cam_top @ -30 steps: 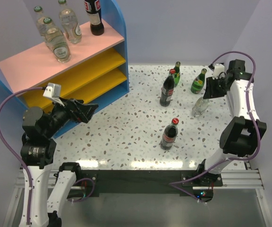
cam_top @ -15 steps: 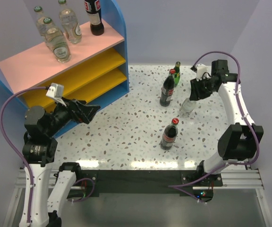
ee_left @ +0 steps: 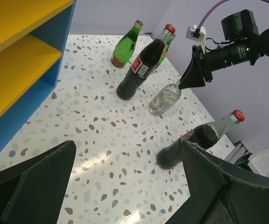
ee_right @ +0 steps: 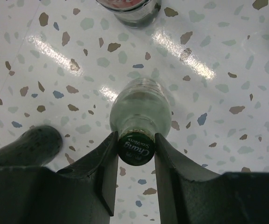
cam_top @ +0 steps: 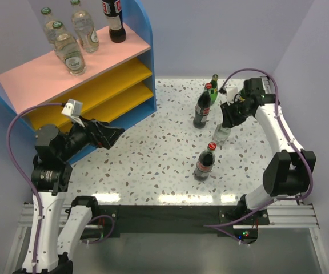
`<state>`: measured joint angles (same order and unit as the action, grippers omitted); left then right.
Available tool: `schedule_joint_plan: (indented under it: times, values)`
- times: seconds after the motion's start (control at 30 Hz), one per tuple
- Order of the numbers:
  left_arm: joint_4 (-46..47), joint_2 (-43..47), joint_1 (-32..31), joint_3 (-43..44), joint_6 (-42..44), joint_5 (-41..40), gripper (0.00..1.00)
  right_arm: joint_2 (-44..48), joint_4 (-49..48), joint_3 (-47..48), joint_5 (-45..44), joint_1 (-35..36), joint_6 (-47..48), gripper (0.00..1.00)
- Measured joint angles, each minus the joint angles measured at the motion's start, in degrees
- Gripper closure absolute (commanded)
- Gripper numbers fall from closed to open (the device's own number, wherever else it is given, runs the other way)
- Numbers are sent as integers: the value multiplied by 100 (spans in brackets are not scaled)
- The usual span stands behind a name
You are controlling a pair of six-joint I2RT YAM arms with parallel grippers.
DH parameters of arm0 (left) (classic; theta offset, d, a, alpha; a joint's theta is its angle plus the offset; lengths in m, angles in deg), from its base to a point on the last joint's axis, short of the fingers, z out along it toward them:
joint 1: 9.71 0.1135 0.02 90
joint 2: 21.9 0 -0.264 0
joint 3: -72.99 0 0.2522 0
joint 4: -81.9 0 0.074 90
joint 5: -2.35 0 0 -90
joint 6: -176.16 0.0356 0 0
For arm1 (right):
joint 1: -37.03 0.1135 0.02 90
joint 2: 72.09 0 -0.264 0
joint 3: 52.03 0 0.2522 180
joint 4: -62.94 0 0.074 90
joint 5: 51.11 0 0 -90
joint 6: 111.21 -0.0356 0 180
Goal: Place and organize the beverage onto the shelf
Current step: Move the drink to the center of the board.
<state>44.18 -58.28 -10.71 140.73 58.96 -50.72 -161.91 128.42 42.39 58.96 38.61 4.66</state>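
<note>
My right gripper (cam_top: 229, 117) is shut on the green-capped neck of a clear bottle (cam_top: 221, 135); in the right wrist view the cap (ee_right: 134, 148) sits clamped between both fingers. The bottle (ee_left: 165, 99) stands upright on the table. Close by stand a cola bottle (cam_top: 202, 108), a second cola bottle (cam_top: 205, 162) nearer the front, and a green glass bottle (cam_top: 213, 84). The shelf (cam_top: 21, 74) at the far left carries three clear bottles (cam_top: 70, 52) and one cola bottle (cam_top: 114, 21) on its pink top. My left gripper (cam_top: 116, 132) stands open in front of the shelf, holding nothing.
The left wrist view shows another green glass bottle (ee_left: 125, 44) standing farther back on the table. The shelf's two yellow boards (cam_top: 104, 91) hold nothing that I can see. Speckled tabletop (cam_top: 153, 148) lies between the shelf and the bottles.
The right arm has carried the clear bottle leftward and nearer, from the table's right side to beside the cola bottles. The left arm has edged slightly right, still open.
</note>
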Motion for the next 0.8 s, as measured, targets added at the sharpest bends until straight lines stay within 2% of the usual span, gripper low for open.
schedule_joint_plan:
  times: [0.13,0.17,0.27,0.37,0.63,0.8]
  values:
    - [42,-63,-72,-42,2,0,0,111,-42,-120,4,4,90,66]
    - [44,-85,-92,-42,4,-2,0,133,-35,-133,4,9,111,54]
    - [76,-157,-168,-44,35,-4,0,186,-57,-140,24,28,155,36]
    - [85,-240,-234,-44,46,-7,0,363,-59,-131,39,28,214,26]
    - [127,-415,-393,-44,131,-26,0,601,164,323,13,31,269,12]
    - [190,-474,-614,-44,146,-107,0,671,855,1305,92,28,345,12]
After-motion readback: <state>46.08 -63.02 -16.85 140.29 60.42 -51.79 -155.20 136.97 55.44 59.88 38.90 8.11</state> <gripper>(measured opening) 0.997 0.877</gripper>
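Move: My right hand already has the clear bottle by its cap, with the bottle's middle straight below, about 9 cm down. At similar height, one cola bottle stands about 12 cm back and 7 cm left of the clear bottle; the other is 9 cm farther out and 8 cm left. A green bottle lies 18 cm ahead and 2 cm left. From my left hand the clear bottle is some 14 cm ahead, 38 cm right and 26 cm lower. I open my right fingers off the clear bottle's cap, holding the hand almost still as they begin to part, then lift it straight up by about 10 cm at growing speed, nearly wide open, with the fingertips tilting some 10 degrees up and forward. Meanwhile my empty, open left hand drifts about 2 cm right and sinks slightly. ##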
